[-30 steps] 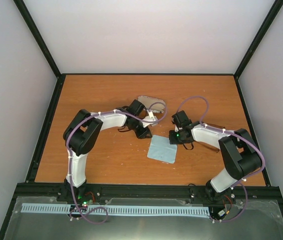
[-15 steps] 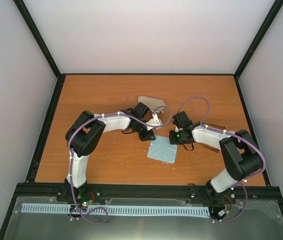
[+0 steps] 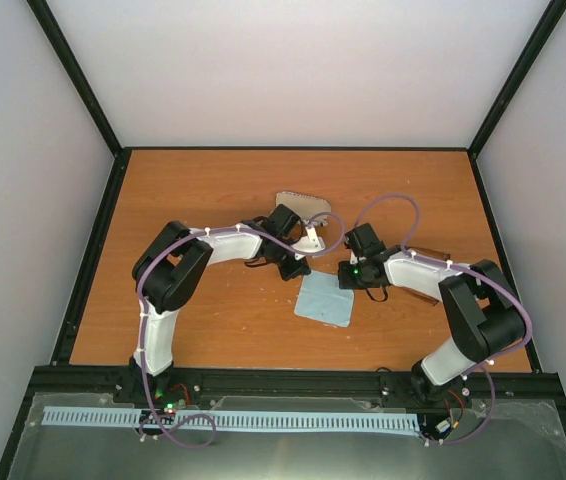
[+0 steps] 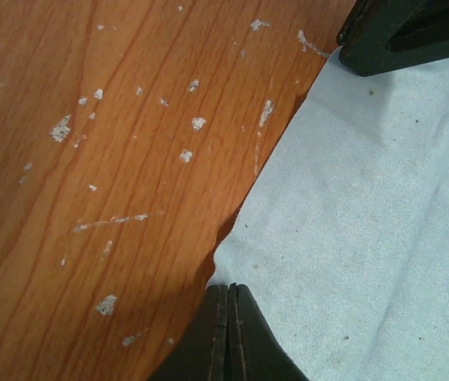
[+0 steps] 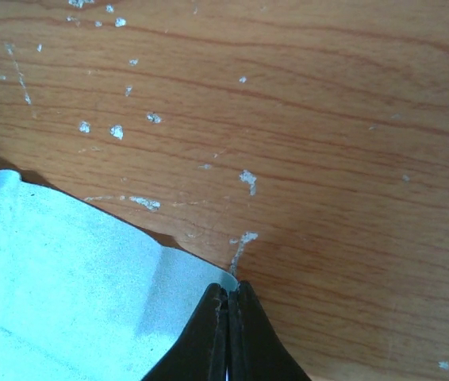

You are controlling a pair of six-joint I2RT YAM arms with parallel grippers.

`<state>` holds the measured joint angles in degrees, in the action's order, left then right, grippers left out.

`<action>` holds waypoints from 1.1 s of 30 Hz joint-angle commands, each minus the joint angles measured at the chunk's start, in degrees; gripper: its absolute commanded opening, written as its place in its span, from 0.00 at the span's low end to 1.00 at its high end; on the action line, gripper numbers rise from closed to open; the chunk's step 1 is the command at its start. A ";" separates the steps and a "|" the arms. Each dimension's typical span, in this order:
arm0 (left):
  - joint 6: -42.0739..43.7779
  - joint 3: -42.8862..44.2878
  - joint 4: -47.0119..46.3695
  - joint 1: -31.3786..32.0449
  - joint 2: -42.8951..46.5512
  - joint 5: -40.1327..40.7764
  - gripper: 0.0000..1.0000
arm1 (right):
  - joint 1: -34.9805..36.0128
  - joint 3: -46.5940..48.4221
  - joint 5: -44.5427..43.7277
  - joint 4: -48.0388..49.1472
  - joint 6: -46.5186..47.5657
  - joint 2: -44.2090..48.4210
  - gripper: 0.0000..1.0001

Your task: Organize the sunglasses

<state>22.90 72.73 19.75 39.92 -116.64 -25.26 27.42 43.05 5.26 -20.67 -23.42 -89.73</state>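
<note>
The light blue cloth lies flat on the table between my two arms. My left gripper is shut on its far left edge; in the left wrist view the closed tips pinch the puckered cloth. My right gripper is shut on the far right corner, and the right wrist view shows that corner of the cloth lifted into the closed tips. The sunglasses show only as thin dark brown pieces beside my right forearm, mostly hidden.
The oval patterned case lies just behind my left wrist, partly covered by it. Black frame rails edge the wooden table. In the left wrist view the right gripper's dark fingers rest on the cloth's far corner.
My left arm has reached right to the cloth's edge and its gripper has closed there. The right arm and the cloth have stayed put.
</note>
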 commanded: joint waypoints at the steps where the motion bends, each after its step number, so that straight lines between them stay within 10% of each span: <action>1: -0.29 -1.29 1.70 0.55 -1.54 1.13 0.01 | 0.44 -1.81 0.98 -2.01 -0.40 -0.54 0.03; 33: 0.08 5.63 -6.00 -4.50 -0.08 4.85 0.00 | -7.00 14.08 5.81 -0.92 14.88 -9.01 0.03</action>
<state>22.44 76.34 15.77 36.58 -116.53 -19.51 21.08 55.09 8.54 -22.04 -11.88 -98.26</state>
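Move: Both closed grippers already hold the far corners of the blue cloth down near the table; its middle is roughly 8 cm back and 4 cm right of the left hand, 5 cm back and 6 cm left of the right. The open glasses case is about 18 cm ahead and 1 cm left of the left hand, 22 cm ahead and 11 cm left of the right. The sunglasses lie some 16 cm right and 2 cm ahead of the right hand. Keep both grippers shut on the cloth's two far corners and, after a slow start, carry it forward towards the open case with both arms together, about 6 cm and picking up speed. Let both hands rise a little as they go, the left by 2.5 cm and more than the right, each wrist turning slightly counter-clockwise with the fingertips swinging forward. ##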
